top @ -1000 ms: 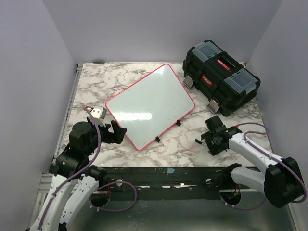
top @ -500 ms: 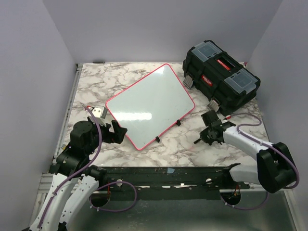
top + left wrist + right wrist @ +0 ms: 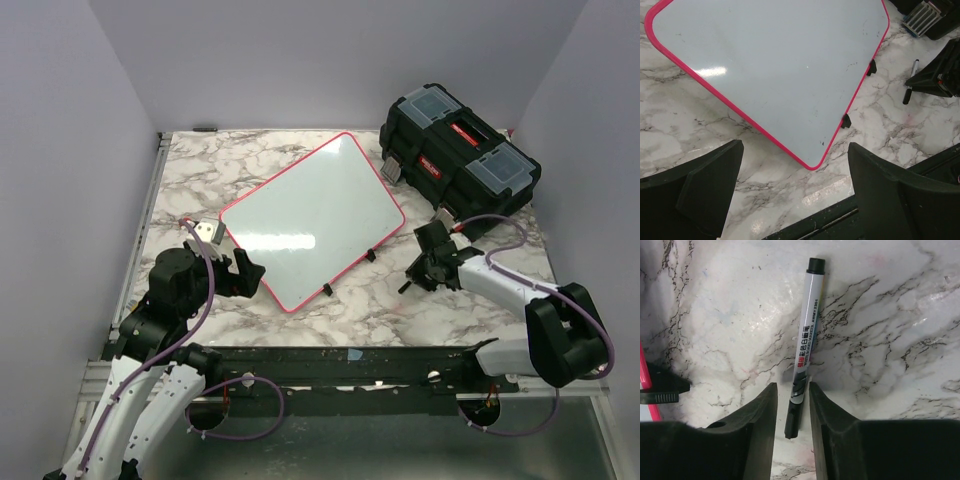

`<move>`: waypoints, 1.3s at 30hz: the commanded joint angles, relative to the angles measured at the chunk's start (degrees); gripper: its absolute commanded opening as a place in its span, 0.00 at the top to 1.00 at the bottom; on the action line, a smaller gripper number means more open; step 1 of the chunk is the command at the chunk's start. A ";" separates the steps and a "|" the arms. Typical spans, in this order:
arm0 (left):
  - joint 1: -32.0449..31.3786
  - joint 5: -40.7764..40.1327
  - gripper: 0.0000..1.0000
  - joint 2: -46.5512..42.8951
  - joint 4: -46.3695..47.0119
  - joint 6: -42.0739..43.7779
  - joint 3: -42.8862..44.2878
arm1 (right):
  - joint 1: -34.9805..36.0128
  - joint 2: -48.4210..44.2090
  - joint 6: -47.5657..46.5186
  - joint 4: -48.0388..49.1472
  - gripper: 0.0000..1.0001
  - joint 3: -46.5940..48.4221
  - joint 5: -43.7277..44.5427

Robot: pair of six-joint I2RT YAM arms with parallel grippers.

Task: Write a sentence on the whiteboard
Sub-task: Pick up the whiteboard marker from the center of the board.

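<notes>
The whiteboard [image 3: 312, 220] [image 3: 775, 65], white with a red-pink rim, lies tilted on the marble table. Its face is blank, and no sentence shows on it. A black-capped whiteboard marker [image 3: 805, 340] [image 3: 910, 82] lies flat on the table to the board's right. My right gripper [image 3: 427, 268] [image 3: 792, 387] is down at the table. Its jaws stand narrowly apart on either side of the marker's lower end, with a thin gap on each side. By the board's near left corner my left gripper [image 3: 245, 275] [image 3: 795, 200] hangs wide open and empty.
A black toolbox [image 3: 460, 160] with grey latches stands at the back right, close behind my right arm. Two small black feet [image 3: 370, 255] stick out from the board's near edge. The table's dark front rail [image 3: 340, 360] runs just below both grippers.
My right arm has swung left and forward from the near right to the marker. Its jaws now straddle the marker closely. The left arm and the board have not moved.
</notes>
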 commanded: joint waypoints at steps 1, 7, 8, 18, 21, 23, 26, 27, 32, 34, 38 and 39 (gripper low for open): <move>-0.28 -0.73 0.13 0.35 0.57 0.53 -0.49 | 0.13 2.31 -5.67 -0.01 0.65 1.10 1.92; -0.36 -0.63 0.12 0.77 0.57 0.54 -0.42 | 0.11 5.25 -8.61 -3.60 0.64 5.51 8.23; -0.29 -0.63 0.12 0.79 0.57 0.53 -0.42 | 0.16 6.16 -9.19 -3.89 0.64 6.04 8.87; -0.37 -0.96 0.13 0.94 0.45 0.55 -0.43 | 0.15 14.15 -14.53 -3.92 0.91 9.62 8.82; -0.34 -1.16 0.13 0.96 0.40 0.53 -0.43 | 0.12 13.79 -16.58 -3.63 0.99 9.73 6.27; -0.35 -1.26 0.13 0.88 0.40 0.55 -0.51 | 0.11 12.75 -16.93 -3.75 0.99 9.58 5.26; -0.36 -1.41 0.12 0.84 0.33 0.64 -0.42 | 0.14 10.02 -16.69 -4.94 0.99 9.70 3.13; -0.37 -1.43 0.13 0.76 0.33 0.64 -0.42 | 0.11 8.58 -16.45 -5.34 0.99 9.85 2.42; -0.38 -1.40 0.12 0.50 0.57 0.72 -0.42 | 0.16 1.20 -16.33 -7.78 0.99 11.59 -0.18; -0.37 -1.25 0.13 0.57 0.66 0.73 -0.35 | 0.15 -1.52 -15.86 -9.04 0.99 12.59 -0.68; -0.40 -0.11 0.13 0.41 0.97 0.77 -0.08 | 0.15 -6.66 -12.89 -9.75 0.99 13.87 -2.50; -0.44 1.23 0.13 -0.19 1.37 0.76 0.02 | 0.13 -7.93 -12.06 -9.26 0.99 14.05 -3.38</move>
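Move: The right hand, fingers partly open just above the table, has the marker's cap end between its tips; the marker's middle is about 3 cm ahead, 2 cm right and 1 cm below. The whiteboard's nearer black clip is some 7 cm ahead and 10 cm left, the whiteboard's middle 16 cm ahead and 25 cm left, and the toolbox about 31 cm ahead and 12 cm right. From the left hand, the marker is roughly 9 cm ahead, 37 cm right and 21 cm below. The right fingers pinch the marker near its middle: the hand first slides some 3 cm forward and 2 cm right, low over the table, rolling its left side down about 15 degrees, then shuts. Gripping the barrel, the hand climbs about 7 cm with a small drift back left, having turned slightly counter-clockwise and undoing most of the roll. ##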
